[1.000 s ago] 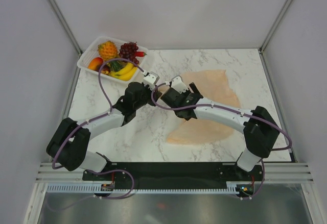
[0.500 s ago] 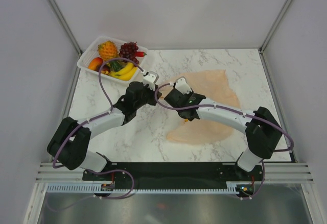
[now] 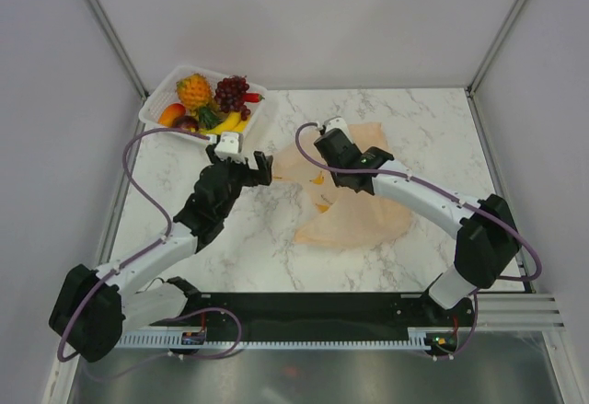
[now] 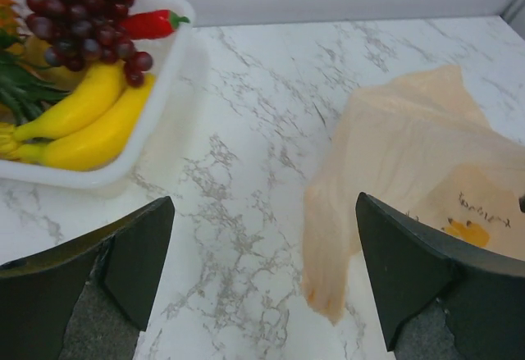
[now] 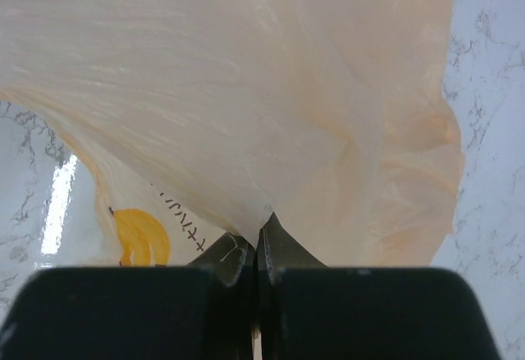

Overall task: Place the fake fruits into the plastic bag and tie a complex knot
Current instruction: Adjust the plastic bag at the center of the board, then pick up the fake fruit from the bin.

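The plastic bag (image 3: 359, 215) lies crumpled on the marble, peach with a yellow print. My right gripper (image 3: 324, 154) is shut on a fold of the plastic bag (image 5: 246, 89), pinched between its fingertips (image 5: 258, 241) and pulled up off the table. My left gripper (image 3: 247, 160) hangs open to the left of the bag, nothing between its fingers (image 4: 123, 253); the bag's raised edge (image 4: 394, 171) sits by its right finger. The fake fruits are in the white basket (image 3: 156, 100): pineapple (image 3: 193, 89), grapes (image 3: 231, 91), bananas (image 3: 228, 125), chili (image 3: 251, 98), peach (image 3: 171, 112). No knot shows.
The white basket's rim (image 4: 176, 56) stands at the far left corner of the marble table (image 3: 405, 119), close to my left gripper. In the left wrist view it holds bananas (image 4: 90, 122), grapes (image 4: 78, 15) and the chili (image 4: 152, 24). Grey walls enclose the table.
My left gripper let go of the bag, opened wide and drew back left toward the basket. My right gripper closed on the bag and lifted its edge toward the far side.
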Controlling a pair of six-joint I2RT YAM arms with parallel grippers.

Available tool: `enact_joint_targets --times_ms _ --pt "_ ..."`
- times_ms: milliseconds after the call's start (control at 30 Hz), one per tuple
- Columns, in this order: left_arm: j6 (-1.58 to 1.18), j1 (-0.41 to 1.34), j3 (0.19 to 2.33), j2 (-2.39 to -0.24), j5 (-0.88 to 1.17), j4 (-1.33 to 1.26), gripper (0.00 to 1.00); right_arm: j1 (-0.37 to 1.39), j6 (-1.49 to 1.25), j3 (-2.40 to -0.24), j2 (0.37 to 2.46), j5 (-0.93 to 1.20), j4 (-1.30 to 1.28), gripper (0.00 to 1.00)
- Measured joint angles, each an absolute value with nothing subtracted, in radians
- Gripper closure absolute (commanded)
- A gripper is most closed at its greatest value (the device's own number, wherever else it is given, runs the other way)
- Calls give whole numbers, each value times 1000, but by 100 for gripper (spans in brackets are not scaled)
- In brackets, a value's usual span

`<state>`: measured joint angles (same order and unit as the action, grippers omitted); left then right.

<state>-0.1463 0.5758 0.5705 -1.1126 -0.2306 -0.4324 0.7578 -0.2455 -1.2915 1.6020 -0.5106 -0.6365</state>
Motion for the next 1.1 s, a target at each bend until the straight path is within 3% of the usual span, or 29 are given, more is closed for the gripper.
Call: enact_joint_targets --times_ms 167,300,667,1000,1100 --pt "-290 560 607 -1042 -414 -302 0 709 -250 -1301 1603 -458 -614 100" --pt "-385 471 742 -1076 -416 -145 0 688 -278 -1331 1604 -438 -597 100" --pt "-488 258 1186 -1458 -323 107 0 687 -338 -1338 1604 -364 -544 100" --pt "-483 223 1547 -1875 -272 205 0 687 -341 -1332 1603 -352 -516 100" --pt "-447 222 1712 -2005 -249 216 11 687 -340 -1317 1593 -352 -505 100"
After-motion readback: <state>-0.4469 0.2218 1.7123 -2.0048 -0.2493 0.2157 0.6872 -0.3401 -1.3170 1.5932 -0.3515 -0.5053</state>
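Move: The grapes in the fruit basket lie about 27 cm ahead of the open left hand, some 9 cm to its left and 10 cm below; the red pepper is about 5 cm right of them, the bananas 10 cm nearer. The bag's left corner is 5 cm ahead of that hand, 8 cm to its right and well below. From the right hand, which already pinches the bag, the grapes lie about 27 cm ahead and 27 cm left, slightly lower. Swing the open left gripper left and up, away from the bag, then reach forward to the basket's right end, about 23 cm out in all, sinking some 7 cm from the top of the arc and easing back right at the end. Turn it counter-clockwise and tip the fingers down, each about 25 degrees. With the right gripper keep the bag pinched, drawing it a few centimetres forward, left and up while rolling its left side up. ##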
